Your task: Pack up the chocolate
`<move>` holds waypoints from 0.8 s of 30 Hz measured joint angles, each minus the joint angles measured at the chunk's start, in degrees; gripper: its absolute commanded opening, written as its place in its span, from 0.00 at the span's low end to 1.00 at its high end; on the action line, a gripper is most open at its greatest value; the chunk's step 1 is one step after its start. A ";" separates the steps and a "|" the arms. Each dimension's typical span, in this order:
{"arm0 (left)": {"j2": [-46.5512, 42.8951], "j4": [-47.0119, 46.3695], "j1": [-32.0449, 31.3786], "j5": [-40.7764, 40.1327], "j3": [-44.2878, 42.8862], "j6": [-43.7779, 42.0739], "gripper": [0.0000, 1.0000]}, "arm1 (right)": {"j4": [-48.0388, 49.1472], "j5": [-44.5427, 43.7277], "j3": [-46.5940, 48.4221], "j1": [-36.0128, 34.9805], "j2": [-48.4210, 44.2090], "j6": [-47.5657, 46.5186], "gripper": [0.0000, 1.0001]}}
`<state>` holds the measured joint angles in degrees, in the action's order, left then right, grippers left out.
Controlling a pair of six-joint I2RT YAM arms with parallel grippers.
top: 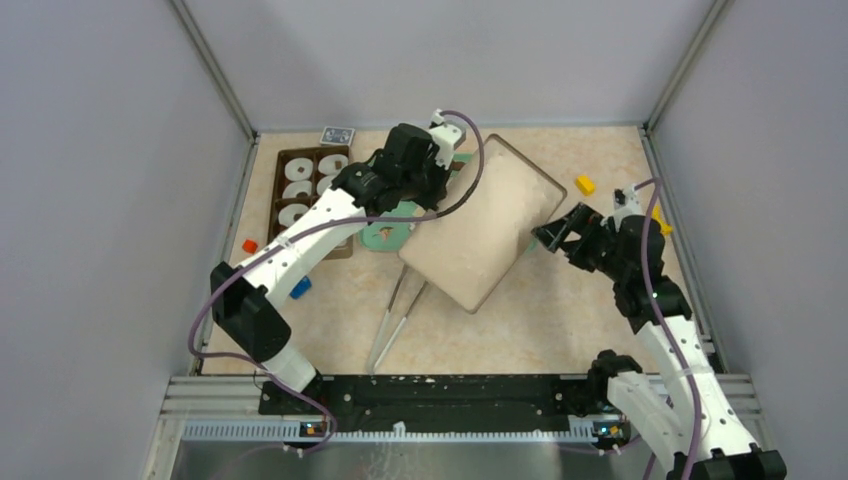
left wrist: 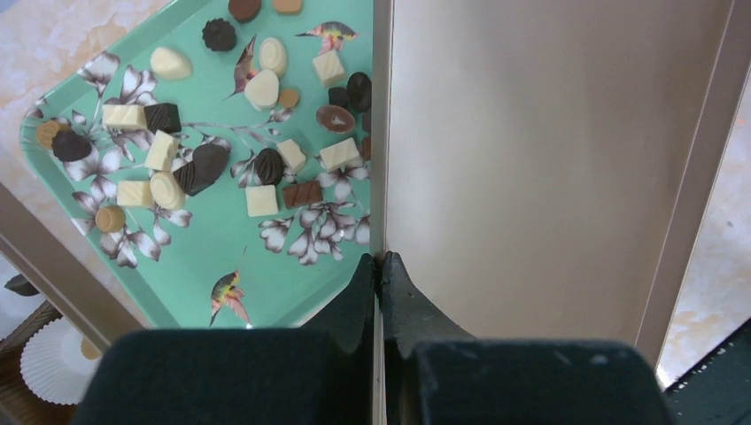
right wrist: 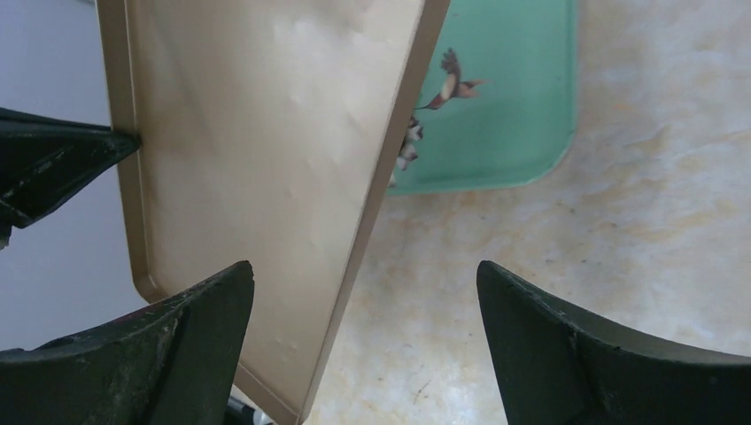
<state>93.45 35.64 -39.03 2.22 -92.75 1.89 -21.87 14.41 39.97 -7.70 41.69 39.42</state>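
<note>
The chocolate (left wrist: 212, 159), several small dark, tan and cream pieces, lies loose on a green flowered tray (left wrist: 266, 266). A beige lid (top: 480, 235) is tilted up over that tray (top: 385, 235) and hides most of it from above. My left gripper (left wrist: 379, 261) is shut on the beige lid's (left wrist: 531, 159) thin edge, at its far left side (top: 452, 165). My right gripper (top: 552, 235) is open at the lid's right side. In the right wrist view the lid's (right wrist: 266, 133) edge runs between my right gripper's (right wrist: 365, 270) spread fingers, which touch nothing.
A brown box (top: 282, 170) with white paper cups stands at the back left. Metal tweezers (top: 395, 320) lie in front of the lid. A yellow block (top: 585, 184), an orange block (top: 249, 245), a blue block (top: 300, 288) and a card pack (top: 337, 134) lie around.
</note>
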 measured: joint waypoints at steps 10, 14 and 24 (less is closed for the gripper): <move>-4.50 -1.42 0.76 7.76 1.60 1.68 0.00 | 18.86 16.20 -7.76 0.00 3.98 3.69 0.88; -5.57 -2.01 1.11 9.09 2.36 2.29 0.00 | 26.23 21.00 -7.76 0.00 5.44 5.53 0.60; -7.80 -3.13 2.38 14.75 4.04 5.31 0.92 | 41.00 26.86 -8.59 0.00 7.96 15.10 0.00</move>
<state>85.65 32.51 -36.64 16.97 -88.71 7.20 19.14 41.28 31.38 -7.70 49.65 54.52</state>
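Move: The left hand, shut on the brown tray's left long edge, has the tray's middle about 7 cm to its right, 5 cm back and slightly below. The right hand's open fingers have the tray's right long edge roughly 5 cm to their left, level fore and aft and a little above. From the right hand, the green tray's middle is some 20 cm below, 20 cm left and 12 cm ahead; a yellow block is 15 cm ahead, 6 cm right and 20 cm below. Leftward, then also upward, the right hand goes about 7 cm over and 5 cm up to the brown tray's right edge, turning counter-clockwise and rolling its left side up some 20 degrees, then closes its wide-open fingers on that edge. The left hand keeps its pinch while rising and drawing back about 4 cm each way, and only at the very end opens to let go of the left edge. ##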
